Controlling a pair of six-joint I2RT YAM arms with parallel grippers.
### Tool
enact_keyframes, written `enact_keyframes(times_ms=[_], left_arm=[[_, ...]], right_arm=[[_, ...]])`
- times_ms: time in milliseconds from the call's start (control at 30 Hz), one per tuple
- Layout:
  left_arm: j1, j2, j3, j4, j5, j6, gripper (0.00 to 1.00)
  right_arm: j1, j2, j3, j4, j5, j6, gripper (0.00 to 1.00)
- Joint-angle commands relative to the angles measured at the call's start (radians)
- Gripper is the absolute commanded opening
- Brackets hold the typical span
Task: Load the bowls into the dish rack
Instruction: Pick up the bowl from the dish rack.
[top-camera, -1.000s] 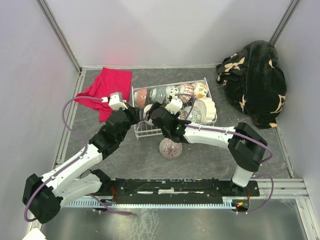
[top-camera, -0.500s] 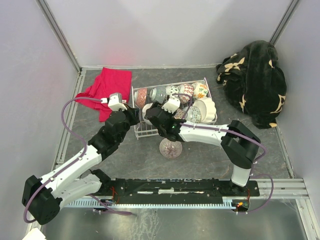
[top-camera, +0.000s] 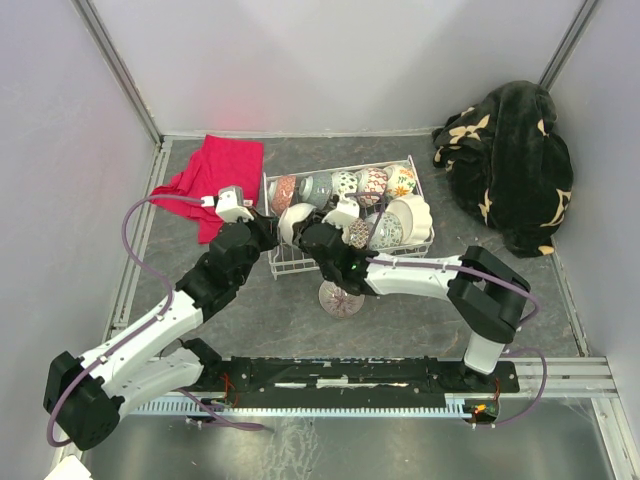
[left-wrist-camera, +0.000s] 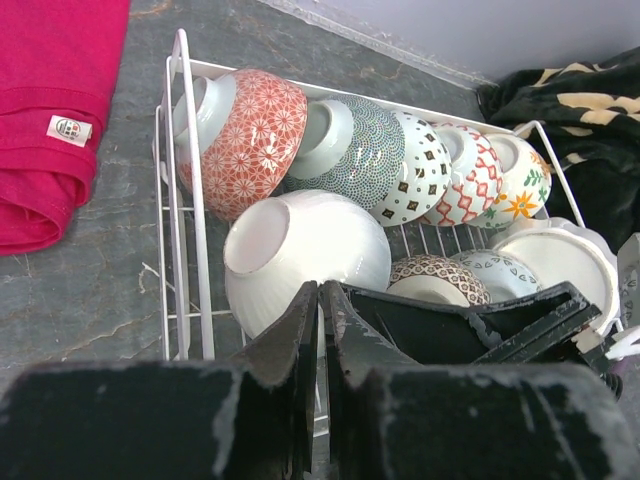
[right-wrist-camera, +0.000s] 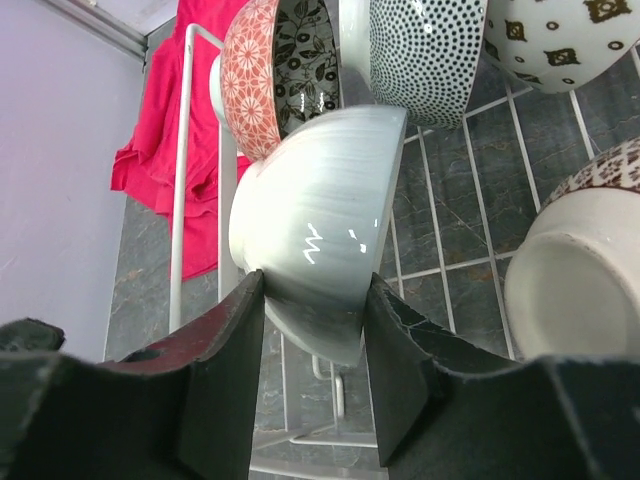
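Observation:
The white wire dish rack (top-camera: 290, 266) holds a back row of patterned bowls on edge, from a red lattice bowl (top-camera: 284, 192) to a floral one (top-camera: 402, 181). A plain white bowl (top-camera: 296, 222) lies on its side in the rack's front left corner. My right gripper (top-camera: 314, 238) is closing on it; in the right wrist view both fingers (right-wrist-camera: 235, 330) press the white bowl (right-wrist-camera: 320, 215). My left gripper (top-camera: 262, 228) is shut and empty at the rack's left front, its tips (left-wrist-camera: 320, 292) against the white bowl (left-wrist-camera: 300, 240). Another patterned bowl (top-camera: 341, 297) sits on the table before the rack.
A red cloth (top-camera: 215, 175) lies left of the rack, right beside its wire wall (left-wrist-camera: 180, 150). A black floral blanket (top-camera: 510, 160) is heaped at the back right. More bowls (top-camera: 405, 218) fill the rack's right half. Grey walls close in the table.
The right gripper's jaws have closed in from wide open onto the white bowl, and the bowl now shows more to the left of the gripper. The left arm has stayed put.

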Motion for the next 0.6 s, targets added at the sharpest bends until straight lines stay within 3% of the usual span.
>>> enact_keyframes(times_ms=[0,133,300,567], left_arm=[[0.004,-0.02,-0.001,0.025,-0.034,0.02,0.12],[0.004,-0.025,-0.003,0.025,-0.036,0.02,0.12],[0.004,-0.036,-0.007,0.025,-0.044,0.02,0.11],[0.004,-0.053,-0.015,0.027,-0.051,0.017,0.11]], right_arm=[[-0.013,-0.038,-0.098,0.178,-0.029,-0.124,0.33],[-0.014,-0.043,-0.152,0.376,-0.094,-0.191,0.17],[-0.013,-0.048,-0.17,0.47,-0.14,-0.23,0.02],[-0.014,-0.091,-0.2,0.583,-0.222,-0.273,0.01]])
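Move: The white bowl is already between the right hand's half-open fingers, its middle about 3 cm ahead and 1 cm left, a touch below. The red patterned bowl lies some 6 cm ahead and 6 cm left of that hand, the grey dotted bowl about 8 cm ahead and 2 cm right, the brown patterned bowl 11 cm right and 2 cm back, all roughly 4 cm lower. From the left hand, the white bowl is 4 cm ahead, 4 cm right and 5 cm below. The right fingers begin with the white bowl's body between them and close, slowly and then all at once, from about half open to nearly shut, ending with the tips together at the bowl's left rim. Meanwhile the hand eases back, then left and up, some 3 cm in all, swinging counter-clockwise by roughly 15 degrees as the fingers tip upward about 10. ##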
